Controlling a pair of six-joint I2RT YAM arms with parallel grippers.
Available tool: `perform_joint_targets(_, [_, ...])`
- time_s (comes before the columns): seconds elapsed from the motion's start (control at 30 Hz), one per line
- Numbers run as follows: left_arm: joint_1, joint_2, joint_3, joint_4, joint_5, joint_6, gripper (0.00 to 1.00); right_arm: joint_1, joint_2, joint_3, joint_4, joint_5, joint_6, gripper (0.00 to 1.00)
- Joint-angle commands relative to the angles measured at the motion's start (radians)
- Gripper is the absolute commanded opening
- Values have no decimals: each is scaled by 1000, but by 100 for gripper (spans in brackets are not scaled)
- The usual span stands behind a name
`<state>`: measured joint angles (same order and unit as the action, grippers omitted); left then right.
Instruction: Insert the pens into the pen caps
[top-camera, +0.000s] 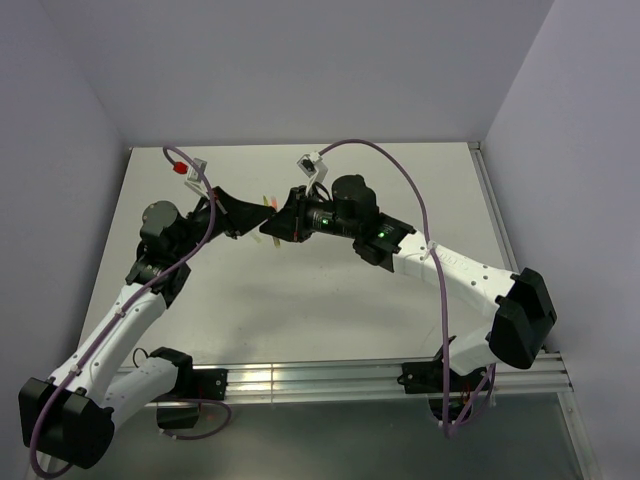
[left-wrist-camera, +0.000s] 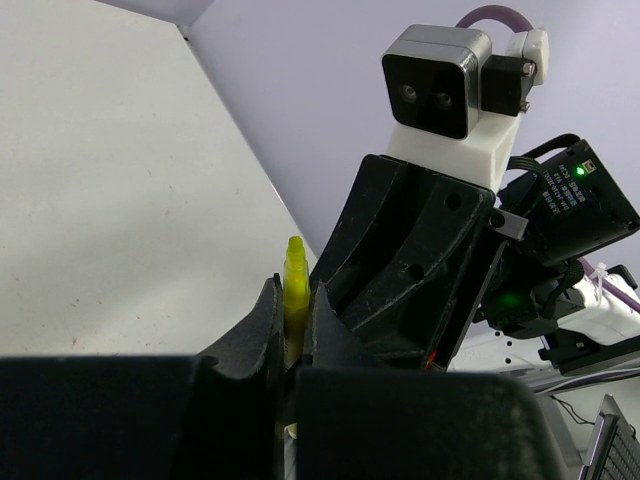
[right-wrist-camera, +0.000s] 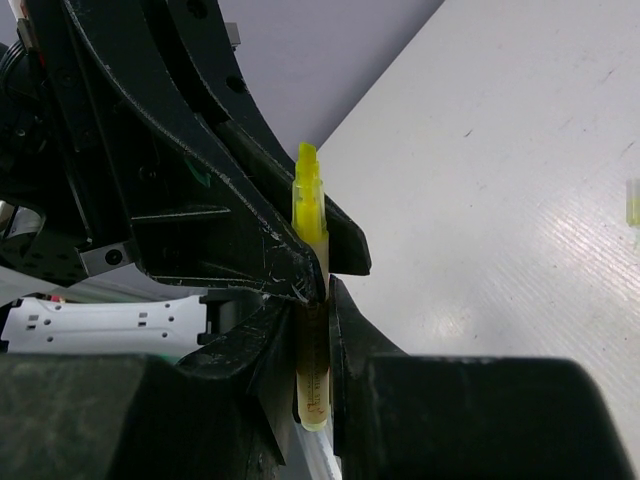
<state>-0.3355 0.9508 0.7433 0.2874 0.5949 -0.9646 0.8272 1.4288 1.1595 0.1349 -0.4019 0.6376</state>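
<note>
My left gripper (left-wrist-camera: 295, 297) is shut on the yellow-green pen (left-wrist-camera: 295, 272), whose tip sticks up past the fingertips. My right gripper (right-wrist-camera: 325, 292) is shut on the cream-yellow body of the same pen. The same pen (right-wrist-camera: 309, 195) runs up from there, between the left gripper's fingers (right-wrist-camera: 345, 245). In the top view both grippers, left (top-camera: 258, 213) and right (top-camera: 277, 228), meet tip to tip above the middle of the table. The orange-red and dark purple-grey pens and the caps do not show clearly.
A small pale yellow-green piece (right-wrist-camera: 633, 200) lies on the white table (top-camera: 330, 300) at the right edge of the right wrist view. Grey walls close the table at the back and sides. A metal rail (top-camera: 330, 378) runs along the near edge.
</note>
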Motion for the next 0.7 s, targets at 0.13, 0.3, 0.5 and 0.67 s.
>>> perform_joint_targets(0.13, [-5,-9,42,49,-7,-2,1,7,-33,-26,29,41,-15,0])
perform_joint_targets(0.3, [-7,-23,68,-36,-58,38,33,0,-70,-52,20,67,-23,0])
perform_joint_targets(0.5, [-7,-38,103,-105,-98,86,52,-59,-114,-83,12,69,-13,0])
perform_joint_targets(0.67, [-7,-67,134,-284,-262,144,53,-99,-175,-104,-72,142,-29,0])
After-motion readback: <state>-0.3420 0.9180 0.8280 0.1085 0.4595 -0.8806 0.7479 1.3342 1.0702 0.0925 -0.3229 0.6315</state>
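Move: Both grippers start shut on the upright yellow pen, the left one pinching it just above the right. Its loose yellow cap lies on the table about 10 cm ahead, 5 cm left and some 27 cm below the right hand, and about the same from the left hand, only 29 cm down. From the right hand, the orange pen lies about 16 cm ahead, straight in line, and the purple pen roughly 20 cm ahead and 7 cm to the right. The left fingers let go of the yellow pen, opening to about half, and that hand eases some 2 cm left, up and a little forward, turning slightly counter-clockwise. The right keeps its pinch and, as the left opens, draws the pen out from between its fingers, about 5 cm right and forward with a slight dip, turning some 10 degrees clockwise. ##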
